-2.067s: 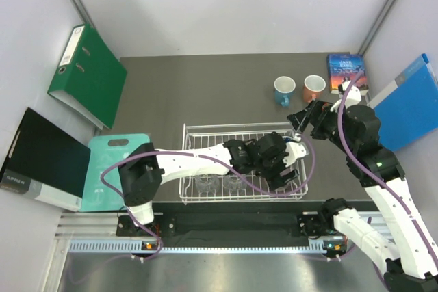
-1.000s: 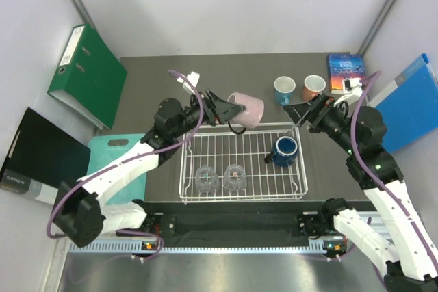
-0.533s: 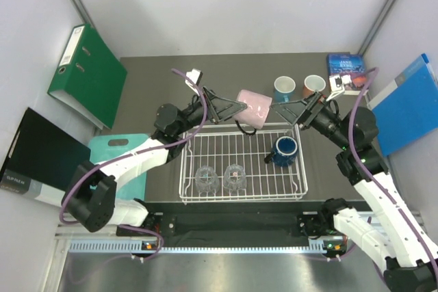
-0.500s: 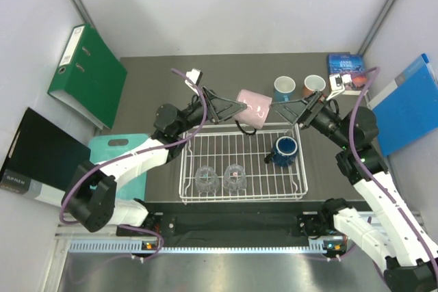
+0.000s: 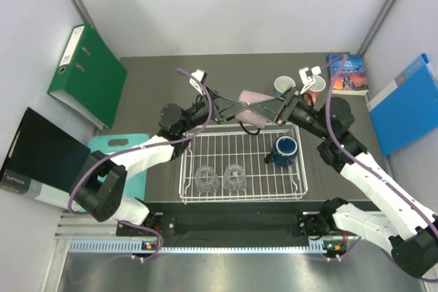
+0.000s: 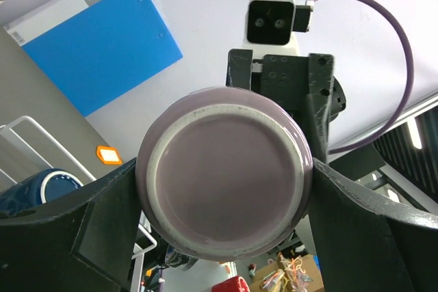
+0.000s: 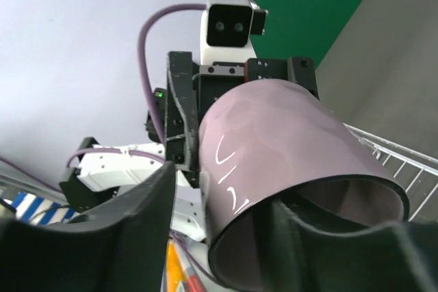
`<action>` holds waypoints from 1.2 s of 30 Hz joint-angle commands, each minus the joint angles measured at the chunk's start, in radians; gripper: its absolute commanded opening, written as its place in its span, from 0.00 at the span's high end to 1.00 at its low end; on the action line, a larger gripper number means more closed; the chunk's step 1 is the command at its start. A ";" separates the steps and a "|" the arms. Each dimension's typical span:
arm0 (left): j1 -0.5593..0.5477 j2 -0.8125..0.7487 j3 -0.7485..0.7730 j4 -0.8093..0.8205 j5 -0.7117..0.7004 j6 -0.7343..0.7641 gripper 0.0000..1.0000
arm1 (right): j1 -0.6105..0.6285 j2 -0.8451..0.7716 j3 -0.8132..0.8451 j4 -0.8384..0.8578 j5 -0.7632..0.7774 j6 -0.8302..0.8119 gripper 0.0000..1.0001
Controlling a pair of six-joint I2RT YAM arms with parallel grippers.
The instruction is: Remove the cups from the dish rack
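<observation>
A mauve-pink mug point(image 5: 252, 106) hangs sideways above the far edge of the white dish rack point(image 5: 185, 163). My left gripper point(image 5: 239, 109) is shut on it near its base point(image 6: 226, 182), one finger point(image 6: 82, 230) on each side. My right gripper point(image 5: 268, 109) straddles the mug's wall point(image 7: 287, 162) at the open end. One finger point(image 7: 328, 237) is inside the mug; the other point(image 7: 137, 217) stands a little off the outside. A navy mug point(image 5: 285, 148) and two glass tumblers point(image 5: 207, 178) point(image 5: 235, 176) sit in the rack. A light blue mug point(image 5: 283, 88) and an orange mug point(image 5: 317, 87) stand on the table behind.
A green binder point(image 5: 87, 73) leans at the back left. A black folder point(image 5: 37, 158) and a teal cutting board point(image 5: 113, 169) lie at the left. At the back right are a book point(image 5: 348, 73) and a blue binder point(image 5: 404, 104).
My left arm lifted the pink mug out of the rack and carried it toward the back. My right gripper swung left to the mug's mouth, and its jaws narrowed around the wall.
</observation>
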 commanded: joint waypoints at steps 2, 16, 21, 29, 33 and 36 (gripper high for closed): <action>-0.021 0.016 0.034 0.152 0.033 -0.027 1.00 | 0.066 0.053 0.077 0.113 0.049 -0.013 0.61; -0.016 0.044 0.054 0.163 0.018 -0.016 1.00 | 0.083 0.007 0.098 -0.025 0.049 -0.131 0.52; -0.016 0.062 0.079 0.163 0.013 -0.021 1.00 | 0.083 -0.025 0.077 -0.094 0.047 -0.174 0.64; -0.015 0.074 0.096 0.157 0.004 -0.022 1.00 | 0.083 -0.082 0.041 -0.136 0.055 -0.200 0.82; -0.015 0.078 0.100 0.152 0.004 -0.025 1.00 | 0.081 -0.091 0.045 -0.170 0.070 -0.212 1.00; -0.015 0.075 0.097 0.125 0.007 -0.027 0.79 | 0.081 -0.089 0.061 -0.188 0.088 -0.224 1.00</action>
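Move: The pink cup, already gripped by the left hand, has its middle about 4 cm to that hand's right, 1 cm ahead and 1 cm above. From the half-open right hand at its rim, it lies 3 cm left and 1 cm ahead. The navy cup in the rack is roughly 9 cm back, 9 cm right and 15 cm below; the blue cup stands some 14 cm ahead, 11 cm right and 17 cm below. Right fingers close on the left-held pink cup's rim, easing 2 cm left, then right and 2 cm back. ##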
